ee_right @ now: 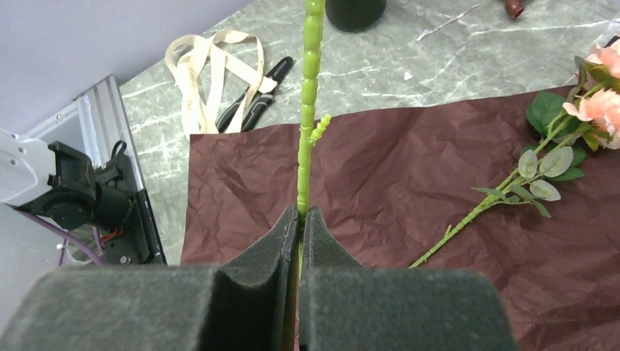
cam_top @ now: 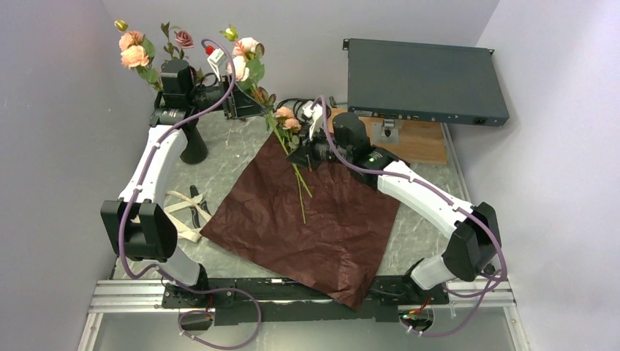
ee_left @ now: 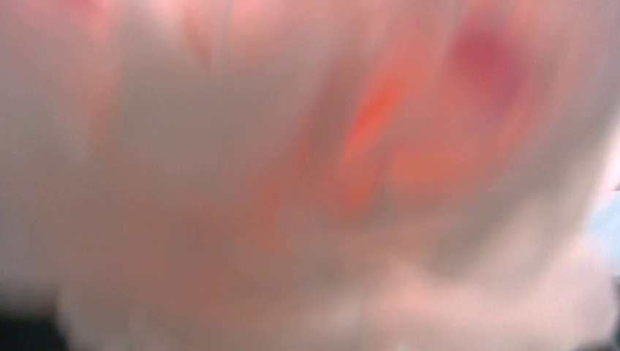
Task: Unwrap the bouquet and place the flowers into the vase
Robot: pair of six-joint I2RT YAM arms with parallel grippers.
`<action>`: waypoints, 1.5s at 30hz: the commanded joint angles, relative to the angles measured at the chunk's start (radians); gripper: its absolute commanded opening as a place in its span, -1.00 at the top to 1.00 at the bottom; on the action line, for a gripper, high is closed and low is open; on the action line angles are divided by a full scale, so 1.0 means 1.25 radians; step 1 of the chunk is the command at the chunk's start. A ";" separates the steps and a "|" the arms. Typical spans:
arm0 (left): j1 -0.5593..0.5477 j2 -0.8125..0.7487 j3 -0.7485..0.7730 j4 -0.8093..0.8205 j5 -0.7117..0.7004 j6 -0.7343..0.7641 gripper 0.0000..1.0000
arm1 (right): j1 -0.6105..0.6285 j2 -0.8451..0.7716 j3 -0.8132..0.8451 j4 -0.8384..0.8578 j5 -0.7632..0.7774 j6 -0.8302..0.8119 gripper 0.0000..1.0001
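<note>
The bouquet's maroon paper [cam_top: 314, 227] lies spread flat on the table. On it lies a loose flower [cam_top: 286, 118] with pink blooms, seen again as a flower [ee_right: 596, 106] in the right wrist view. The black vase [cam_top: 194, 142] stands at the back left with several roses [cam_top: 134, 53] in it. My right gripper [ee_right: 300, 213] is shut on a bare green stem [ee_right: 310, 88], which runs up-left to a pale bloom [cam_top: 245, 57] beside my left gripper [cam_top: 245, 102]. A blurred pink bloom [ee_left: 307, 168] fills the left wrist view and hides the left jaws.
A beige ribbon [cam_top: 179, 212] and black scissors [cam_top: 196, 208] lie left of the paper. A dark flat device [cam_top: 424, 80] sits at the back right on a wooden board [cam_top: 420, 142]. Black cables [cam_top: 296, 106] lie behind the right gripper.
</note>
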 commanded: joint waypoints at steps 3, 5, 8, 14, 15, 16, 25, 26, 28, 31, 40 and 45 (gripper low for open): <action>-0.009 0.004 0.023 0.076 0.017 -0.032 -0.15 | 0.023 -0.037 -0.018 0.056 -0.014 -0.058 1.00; -0.009 0.006 0.028 0.075 0.010 -0.033 0.10 | 0.028 -0.039 -0.022 0.059 -0.011 -0.065 1.00; -0.009 0.004 0.033 0.072 0.002 -0.032 0.66 | 0.035 -0.038 -0.021 0.059 -0.005 -0.074 1.00; -0.009 -0.018 0.045 0.001 -0.038 0.017 1.00 | 0.036 -0.025 -0.008 0.040 0.009 -0.077 0.91; -0.007 -0.018 0.050 -0.015 -0.043 0.023 1.00 | 0.036 -0.026 -0.010 0.041 0.008 -0.078 0.80; -0.004 -0.020 0.056 -0.035 -0.047 0.031 1.00 | 0.036 -0.027 -0.014 0.042 0.006 -0.076 0.67; 0.051 -0.063 0.098 -0.194 -0.062 0.122 1.00 | 0.036 -0.030 -0.013 0.018 -0.019 -0.080 -0.26; 0.075 -0.070 0.102 -0.201 -0.062 0.124 1.00 | 0.036 -0.030 -0.008 0.013 -0.021 -0.085 -0.34; 0.111 -0.085 0.110 -0.211 -0.062 0.123 1.00 | 0.036 -0.030 -0.004 0.007 -0.023 -0.091 -0.47; 0.152 -0.110 0.137 -0.254 -0.071 0.154 1.00 | 0.036 -0.033 -0.001 0.001 -0.024 -0.099 -0.66; 0.278 -0.198 0.200 -0.339 -0.102 0.208 1.00 | 0.036 -0.042 -0.004 -0.016 -0.027 -0.124 -0.97; 0.341 -0.239 0.234 -0.351 -0.118 0.233 1.00 | 0.036 -0.044 -0.005 -0.022 -0.028 -0.130 -1.00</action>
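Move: The flower being passed over is still held by the right fingers, its stem right at that hand point. The same stem runs between the left hand's open fingers, practically at the hand point, under the blossoms. The vase stands about 18 cm to the left hand's left, some 5 cm farther out, its middle roughly 26 cm lower. The other flower lies on the wrapping paper, its middle about 6 cm ahead of the right hand, level with it sideways and some 26 cm below. The left fingers shut on the stem beneath the blossoms, nearly in place, and only then do the right fingers open wide and let go, that hand otherwise keeping its place but for a small drift. The left hand, keeping its grip, then carries the flower about 13 cm left and 10 cm up, drawing back slightly at the end, closing the sideways gap to the vase and turning some 30 degrees, mainly counter-clockwise. ##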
